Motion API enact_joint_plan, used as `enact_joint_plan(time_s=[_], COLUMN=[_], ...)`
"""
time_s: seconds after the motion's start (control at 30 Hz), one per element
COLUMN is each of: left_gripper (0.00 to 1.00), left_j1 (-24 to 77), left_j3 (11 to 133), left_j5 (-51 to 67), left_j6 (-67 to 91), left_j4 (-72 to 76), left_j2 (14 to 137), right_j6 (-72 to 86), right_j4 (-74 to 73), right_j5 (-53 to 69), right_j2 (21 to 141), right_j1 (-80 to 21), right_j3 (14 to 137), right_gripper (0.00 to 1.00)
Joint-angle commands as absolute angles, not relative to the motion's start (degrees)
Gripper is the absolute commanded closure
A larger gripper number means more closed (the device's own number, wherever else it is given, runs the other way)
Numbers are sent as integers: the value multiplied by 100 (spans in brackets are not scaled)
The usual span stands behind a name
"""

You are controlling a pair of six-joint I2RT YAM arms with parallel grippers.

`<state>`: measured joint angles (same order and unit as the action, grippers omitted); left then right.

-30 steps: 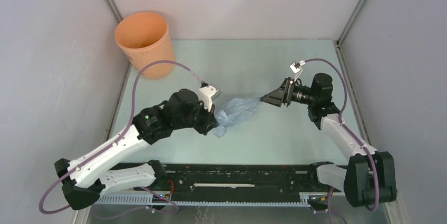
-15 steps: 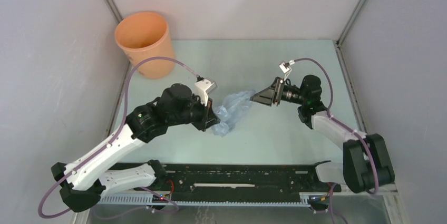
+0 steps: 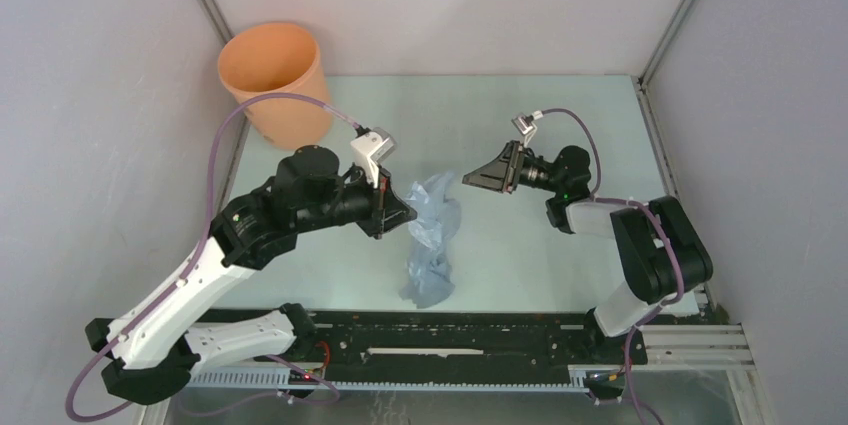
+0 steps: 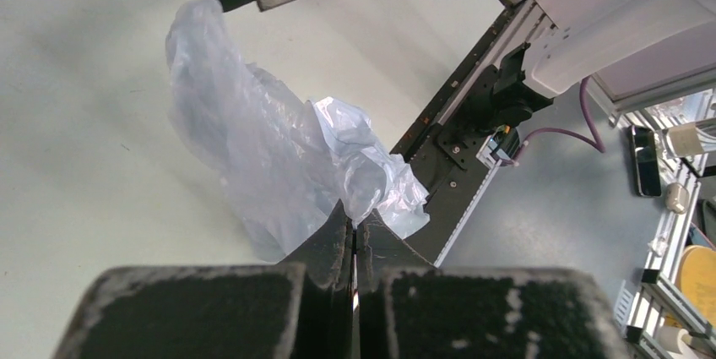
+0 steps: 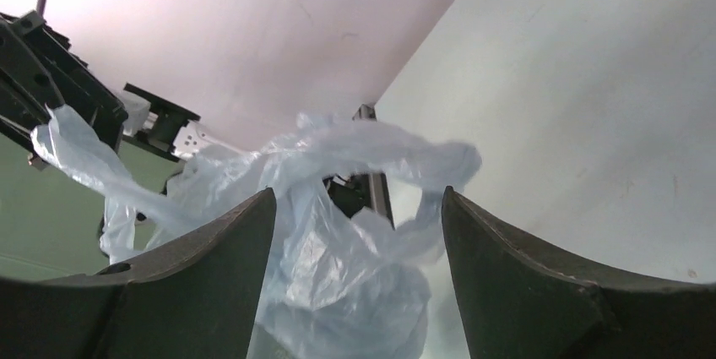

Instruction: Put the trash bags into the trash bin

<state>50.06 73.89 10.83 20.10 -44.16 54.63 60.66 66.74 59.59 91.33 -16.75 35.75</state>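
Note:
The trash bag (image 3: 430, 237) is thin pale blue film, hanging crumpled and long from my left gripper (image 3: 404, 213), which is shut on its upper edge. In the left wrist view the bag (image 4: 270, 148) spreads out ahead of the pinched fingertips (image 4: 355, 220). My right gripper (image 3: 468, 181) is open just right of the bag's top. From its wrist camera the bag (image 5: 338, 241) shows in the gap between the wide-apart fingers (image 5: 211, 258), which do not squeeze it. The orange trash bin (image 3: 275, 80) stands upright at the back left corner, apart from both arms.
Grey enclosure walls (image 3: 100, 145) close in the pale green table (image 3: 540, 255) on the left, back and right. A black rail (image 3: 450, 337) runs along the near edge between the arm bases. The left arm's purple cable (image 3: 290, 100) loops in front of the bin.
The left gripper has risen with the bag, which now hangs stretched downward. The right gripper has moved leftward, staying open beside the bag's top.

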Motion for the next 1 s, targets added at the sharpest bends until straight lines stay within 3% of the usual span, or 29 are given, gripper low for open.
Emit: enact_joint_plan(time_s=[0.0,0.2,0.3,0.53,0.7,0.97], left_gripper=[100,100,100,100,100,100], left_j1=[4966,4968,4958,4958,4962,4949], left_j3=[7667,7664,7683,7866,8037,7801], left_j5=[1191,1047,1056,1240,1342,1215], left_j6=[2155,2234,2219,2155,2062,2088], left_j4=[-4504,-4543,-4549,-4518,-4526,-4418], left_j2=[5394,5246,5245,5475,5678,5523], right_j6=[6331,4864,5072,5537,7129,7923], right_j4=[6968,4814,5207,5627,7337,7116], right_j5=[5683,5291,5682,5096,4953,4707], right_j2=[9350,9064,9345,9821,10553,9866], right_j1=[-1964,-1730,-1945,-2687,-2967,-2858], right_j3=[4065,3902,3869,4025,4189,4019], right_gripper=[19,18,18,15,16,18])
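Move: The blue trash bag hangs from the left gripper's shut tips, its middle about 12 cm back and 8 cm left of the right hand, near its height; its loose upper edge comes closest. The left gripper is roughly 13 cm back, 12 cm left and 10 cm above the right hand. From the left hand, the bag's middle is about 4 cm right, 1 cm back and 12 cm below; the bin stands some 36 cm ahead, 30 cm left, 18 cm lower. Leftward and down overall, the right hand closes in on the hanging trash bag: first about 2 cm forward, then swinging back and some 7 cm left while sinking over 6 cm, before rising 2 cm at the end. Its wrist turns about 20 degrees, and its fingers stay wide open around no firm hold. The left hand keeps its pinch on the bag, almost in place. ##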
